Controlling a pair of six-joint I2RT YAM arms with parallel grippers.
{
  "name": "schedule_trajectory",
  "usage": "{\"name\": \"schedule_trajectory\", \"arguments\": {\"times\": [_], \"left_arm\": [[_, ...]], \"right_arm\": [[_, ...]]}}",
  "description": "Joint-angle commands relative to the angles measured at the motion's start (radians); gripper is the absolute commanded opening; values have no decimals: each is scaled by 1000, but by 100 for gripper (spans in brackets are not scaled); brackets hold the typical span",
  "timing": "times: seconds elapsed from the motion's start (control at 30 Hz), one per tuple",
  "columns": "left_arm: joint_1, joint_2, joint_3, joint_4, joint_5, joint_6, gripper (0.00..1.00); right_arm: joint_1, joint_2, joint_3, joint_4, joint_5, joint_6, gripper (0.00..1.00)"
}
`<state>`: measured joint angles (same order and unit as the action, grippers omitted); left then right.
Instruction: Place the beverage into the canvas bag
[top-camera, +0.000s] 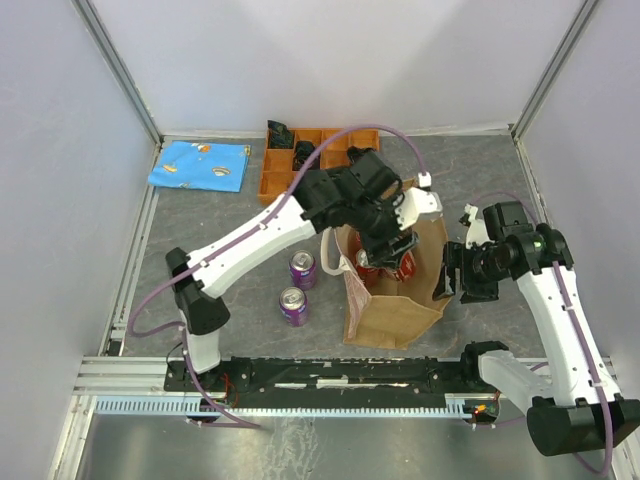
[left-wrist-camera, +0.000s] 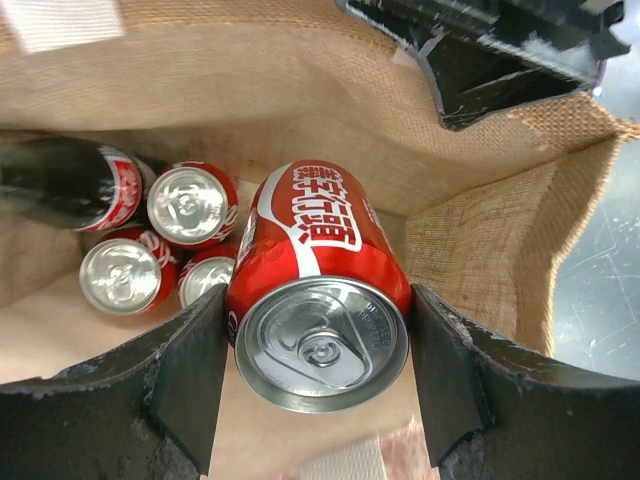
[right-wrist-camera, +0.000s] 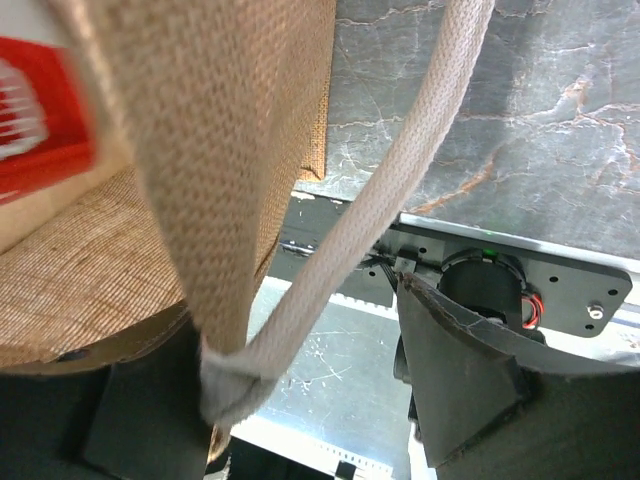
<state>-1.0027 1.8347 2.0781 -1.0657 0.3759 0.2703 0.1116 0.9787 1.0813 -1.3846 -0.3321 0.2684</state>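
Note:
The tan canvas bag (top-camera: 400, 310) stands open at the table's front middle. My left gripper (top-camera: 385, 245) reaches into its mouth, shut on a red cola can (left-wrist-camera: 320, 260) held at a tilt between both pads above the bag's floor. Below it, inside the bag (left-wrist-camera: 300, 90), stand three red cans (left-wrist-camera: 192, 205) and a dark bottle (left-wrist-camera: 60, 185). My right gripper (top-camera: 455, 270) is at the bag's right rim with its jaws wide apart. The whitish handle (right-wrist-camera: 400, 170) runs up between its fingers, and the right finger (right-wrist-camera: 455, 370) stands clear of it.
Two purple cans (top-camera: 303, 269) (top-camera: 293, 306) stand upright left of the bag. An orange compartment tray (top-camera: 300, 160) sits at the back, with a blue cloth (top-camera: 200, 165) to its left. White walls close in the table on three sides.

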Motion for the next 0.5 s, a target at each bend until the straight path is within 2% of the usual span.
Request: {"name": "schedule_trajectory", "arguments": {"times": [0.0,0.47], "left_arm": [[-38,33,-1,138,-18,93,3],[-78,166,-18,118,-119,170,3]], "right_arm": [[7,-15,97,-108,46,-11,73],[6,-17,254,-211,112,-31,74]]}}
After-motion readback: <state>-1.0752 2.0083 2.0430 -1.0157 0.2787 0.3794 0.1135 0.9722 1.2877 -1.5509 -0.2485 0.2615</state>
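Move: The left hand already holds a coke can over the bag. The clear floor it is heading for lies about 2 cm ahead, 4 cm right and 24 cm below. The nearest bagged can stands some 8 cm ahead, 1 cm left; the right bagged can 11 cm ahead, 4 cm right, both 19 cm below. The bottle is 18 cm ahead, 4 cm right, 14 cm below. From the right hand, the handle knot on the bag's rim is level, 3 cm left; that clear floor is 5 cm ahead, 10 cm left, 14 cm below. Down into the bag goes the left hand, roughly 8.5 cm and slowing, while drifting 3 cm to its right, towards the clear floor behind the bagged cans; its fingers tip about 10 degrees steeper and keep their grip on the coke can. The right hand, fingers staying open at the bag's right rim, rises 4.5 cm and eases slightly right, drawing up past the handle knot. ##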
